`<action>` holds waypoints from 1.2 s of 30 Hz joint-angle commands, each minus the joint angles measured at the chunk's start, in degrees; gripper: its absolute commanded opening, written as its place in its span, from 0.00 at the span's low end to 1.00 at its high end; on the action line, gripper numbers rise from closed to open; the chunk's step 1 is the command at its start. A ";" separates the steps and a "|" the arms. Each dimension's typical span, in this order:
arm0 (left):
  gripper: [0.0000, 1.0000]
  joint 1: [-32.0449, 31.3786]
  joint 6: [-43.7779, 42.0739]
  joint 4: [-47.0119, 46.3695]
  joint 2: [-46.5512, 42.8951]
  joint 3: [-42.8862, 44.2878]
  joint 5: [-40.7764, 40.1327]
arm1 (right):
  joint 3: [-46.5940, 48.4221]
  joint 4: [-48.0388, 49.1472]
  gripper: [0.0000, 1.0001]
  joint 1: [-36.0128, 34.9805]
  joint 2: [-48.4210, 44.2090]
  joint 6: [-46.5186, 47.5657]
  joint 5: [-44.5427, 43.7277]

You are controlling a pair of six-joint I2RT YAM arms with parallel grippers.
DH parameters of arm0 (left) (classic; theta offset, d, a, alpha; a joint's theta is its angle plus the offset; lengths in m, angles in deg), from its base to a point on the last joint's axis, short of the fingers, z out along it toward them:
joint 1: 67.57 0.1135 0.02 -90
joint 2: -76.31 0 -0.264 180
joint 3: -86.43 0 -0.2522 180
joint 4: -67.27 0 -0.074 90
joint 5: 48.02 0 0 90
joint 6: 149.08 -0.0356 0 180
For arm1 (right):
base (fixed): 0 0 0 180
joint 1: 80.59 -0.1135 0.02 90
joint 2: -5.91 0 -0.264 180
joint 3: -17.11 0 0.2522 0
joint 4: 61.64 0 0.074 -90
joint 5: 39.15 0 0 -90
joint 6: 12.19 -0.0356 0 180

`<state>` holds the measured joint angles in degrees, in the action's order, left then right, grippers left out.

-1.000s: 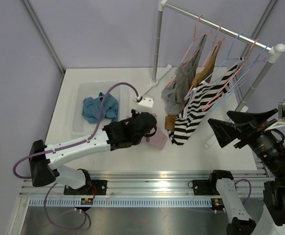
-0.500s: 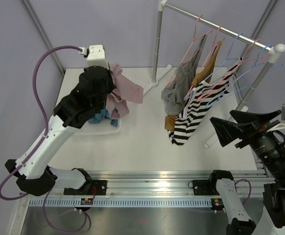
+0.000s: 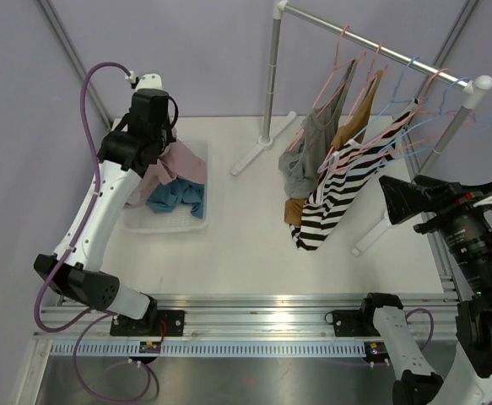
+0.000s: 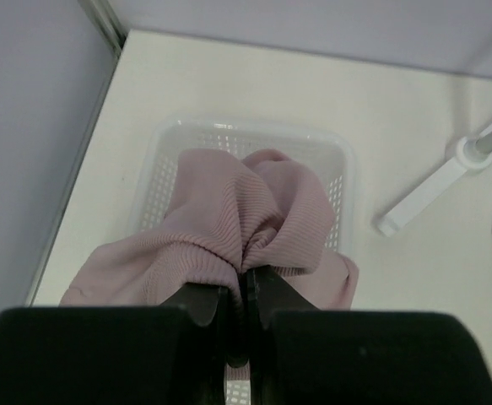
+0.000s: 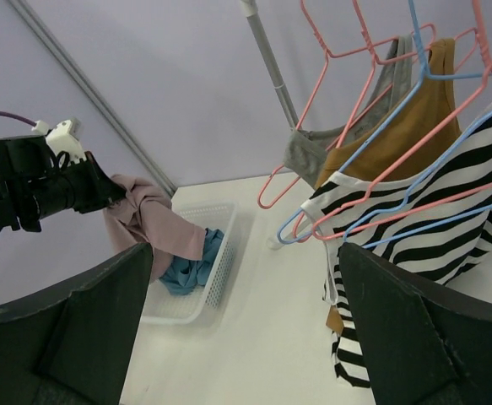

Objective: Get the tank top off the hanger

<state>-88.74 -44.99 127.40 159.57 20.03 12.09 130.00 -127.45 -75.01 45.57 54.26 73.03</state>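
A pink ribbed tank top (image 3: 175, 162) hangs bunched from my left gripper (image 3: 157, 145), which is shut on its top fold (image 4: 246, 211) just above the white basket (image 3: 197, 221). Its lower folds drape over the basket's left side. In the left wrist view the jaws (image 4: 246, 274) pinch the fabric tightly. Pink and blue hangers (image 3: 372, 80) hang on the rack at the back right, far from this garment. My right gripper (image 3: 402, 198) stays wide open at the right edge, empty, facing the rack (image 5: 246, 337).
A blue garment (image 3: 178, 196) lies in the basket. On the rack (image 3: 372, 42) hang a striped top (image 3: 338, 190), a grey one (image 3: 313, 143) and a brown one (image 3: 355, 126). The rack's white feet (image 3: 250, 156) rest on the table.
My left arm has swung from the table's middle up and back to the far left, carrying the pink tank top over the basket. My right gripper drifted slightly right.
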 commanded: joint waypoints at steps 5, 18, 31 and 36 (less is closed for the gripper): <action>0.00 5.16 2.52 -1.81 4.88 1.94 13.43 | -0.69 7.84 1.00 0.04 7.62 -5.45 1.46; 0.00 13.43 9.81 0.12 13.15 7.93 14.96 | -3.25 8.55 1.00 0.04 10.08 -4.31 4.11; 0.00 15.10 7.28 5.92 27.73 6.95 15.55 | 3.69 3.46 0.99 0.04 17.98 -0.80 -2.65; 0.34 14.75 5.86 8.82 30.29 9.41 20.22 | 7.74 0.20 1.00 0.04 23.18 1.14 -3.89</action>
<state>-73.72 -37.74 134.96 190.98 25.25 28.42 135.79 -125.11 -75.01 66.55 53.01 71.32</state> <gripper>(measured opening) 0.291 0.993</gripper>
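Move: The left hand holds the pink tank top above the basket, whose middle lies about 3 cm ahead, 3 cm left and 26 cm below; in it the blue tank top is straight below the hand. From the open right hand the striped tank top hangs roughly 20 cm ahead, 2 cm left and 15 cm lower, with the brown tank top some 26 cm ahead, 8 cm left, 12 cm lower. Left lowers pink top 22 cm into basket, starts opening; right reaches forward 13 cm towards striped top. ##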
